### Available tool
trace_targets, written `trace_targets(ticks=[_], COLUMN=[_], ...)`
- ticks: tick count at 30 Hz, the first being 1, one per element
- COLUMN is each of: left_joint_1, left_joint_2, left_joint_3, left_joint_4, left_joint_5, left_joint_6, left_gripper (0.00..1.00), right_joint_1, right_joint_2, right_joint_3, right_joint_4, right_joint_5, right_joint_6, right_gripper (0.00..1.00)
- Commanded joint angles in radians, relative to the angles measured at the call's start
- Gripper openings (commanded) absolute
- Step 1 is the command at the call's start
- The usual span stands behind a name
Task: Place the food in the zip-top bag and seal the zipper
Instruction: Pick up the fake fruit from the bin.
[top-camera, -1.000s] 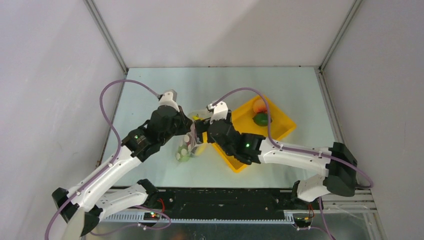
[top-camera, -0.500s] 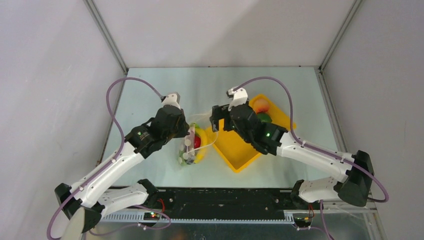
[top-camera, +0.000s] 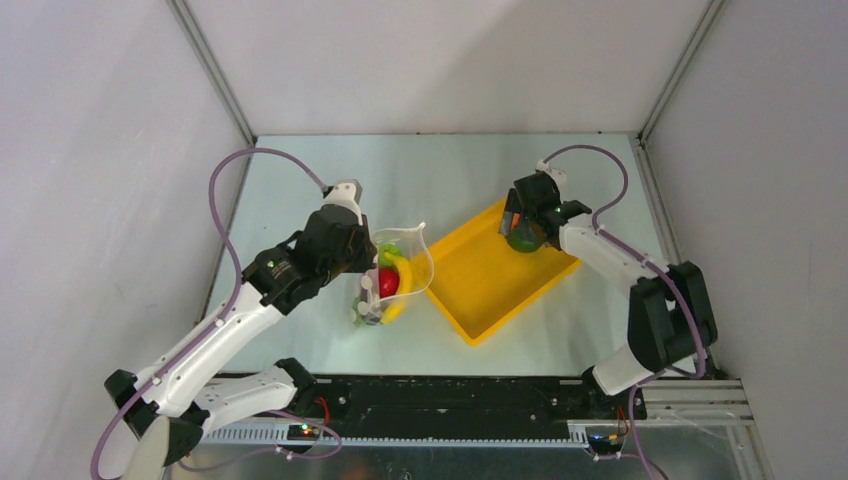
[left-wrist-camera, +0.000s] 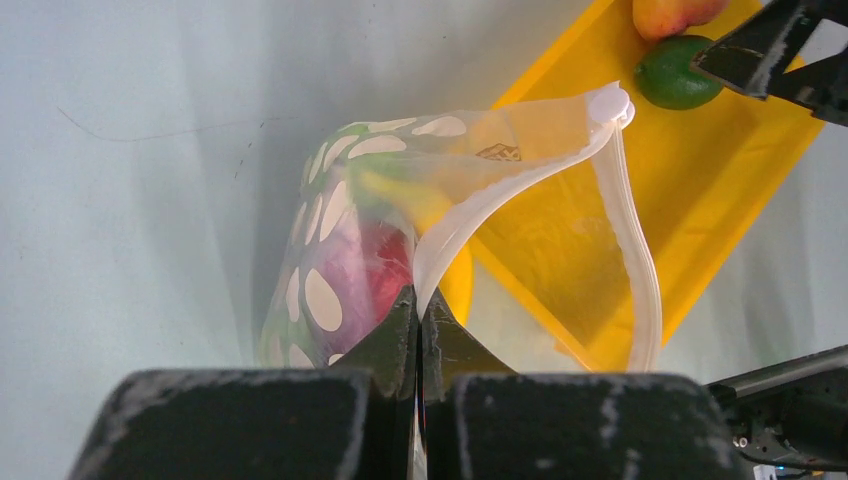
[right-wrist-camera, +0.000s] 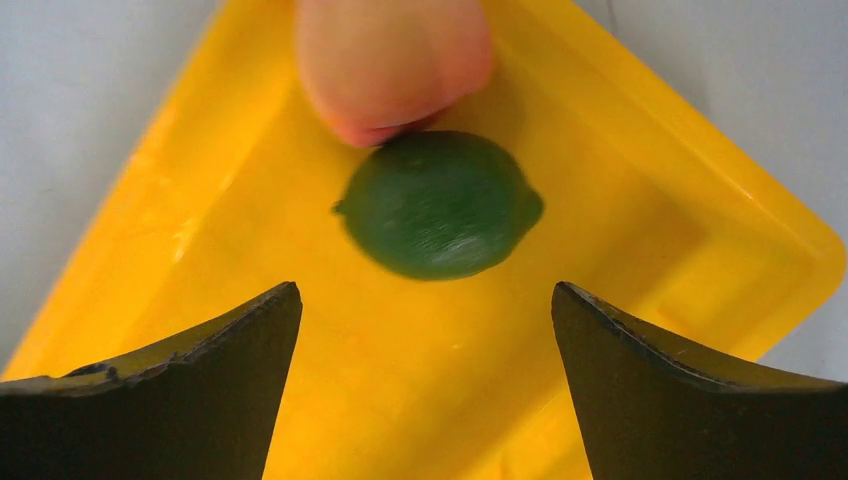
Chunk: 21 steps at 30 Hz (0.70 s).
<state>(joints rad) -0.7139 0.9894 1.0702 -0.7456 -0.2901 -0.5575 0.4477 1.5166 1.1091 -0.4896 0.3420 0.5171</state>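
Note:
The clear dotted zip-top bag (top-camera: 395, 280) lies left of the yellow tray, its mouth held open. It holds a red tomato (top-camera: 388, 283), a yellow banana (top-camera: 403, 272) and green pieces. My left gripper (left-wrist-camera: 420, 300) is shut on the bag's white zipper strip (left-wrist-camera: 520, 185) and holds that edge up. My right gripper (right-wrist-camera: 425, 295) is open above the tray's far corner, just short of a green round fruit (right-wrist-camera: 437, 205) that touches a peach (right-wrist-camera: 392, 60). In the top view the right gripper (top-camera: 527, 215) covers the peach and partly covers the green fruit (top-camera: 521, 240).
The yellow tray (top-camera: 480, 285) stands right of the bag, holding only the green fruit and peach in its far corner. Grey walls close in the table on three sides. The arm bases and a black rail run along the near edge.
My right arm has swung from the bag's mouth to the tray's far corner, open over the green fruit. The bag's mouth has widened, showing tomato and banana. The left gripper has kept its hold.

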Motion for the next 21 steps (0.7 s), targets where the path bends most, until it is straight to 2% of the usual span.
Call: trace_targets(ticks=[1,11,21], left_joint_1=[0.0,0.0,-0.001], left_joint_2=[-0.009,0.004,-0.009], left_joint_3=[0.041,0.042,0.026], left_joint_4=[0.029,0.051,0.064], left_joint_5=[0.026,0.041,0.039], left_joint_6=[0.044,0.059,0.064], left_gripper=[0.0,0.0,0.0], right_joint_1=[-0.075,-0.11,-0.119], right_joint_2=[0.081,0.195,0.223], right_joint_3=[-0.002,0.005,0.006], right_joint_4=[0.003,0.114,0.13], right_joint_5=[-0.037,-0.04,0.072], right_joint_6=[0.025,0.076,0.175], right_gripper=[0.99,1.0,1.0])
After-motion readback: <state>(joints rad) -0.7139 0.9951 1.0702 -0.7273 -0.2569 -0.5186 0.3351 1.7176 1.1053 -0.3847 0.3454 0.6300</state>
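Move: The green lime in the yellow bin lies some 4 cm ahead of the right hand, about 3 cm to its right and 8 cm below. The peach lies against the lime's far side, about 10 cm ahead of the hand, 2 cm to its right and 7 cm lower; the bin's middle is 3 cm back, 2 cm left and 9 cm down. From the left hand, the lime is about 32 cm right, 6 cm ahead and 17 cm below. With its fingers kept wide open, the right hand drops quickly by about 6.5 cm and slips some 3 cm to the right, down into the bin towards the lime. As the sinking dies out, the hand eases about 3 cm forward at that low height, the wrist turning some 10 degrees clockwise, to bring the two fingertips to either side of the lime just short of the peach; the fingers don't close, and whether they touch the lime can't be seen. ##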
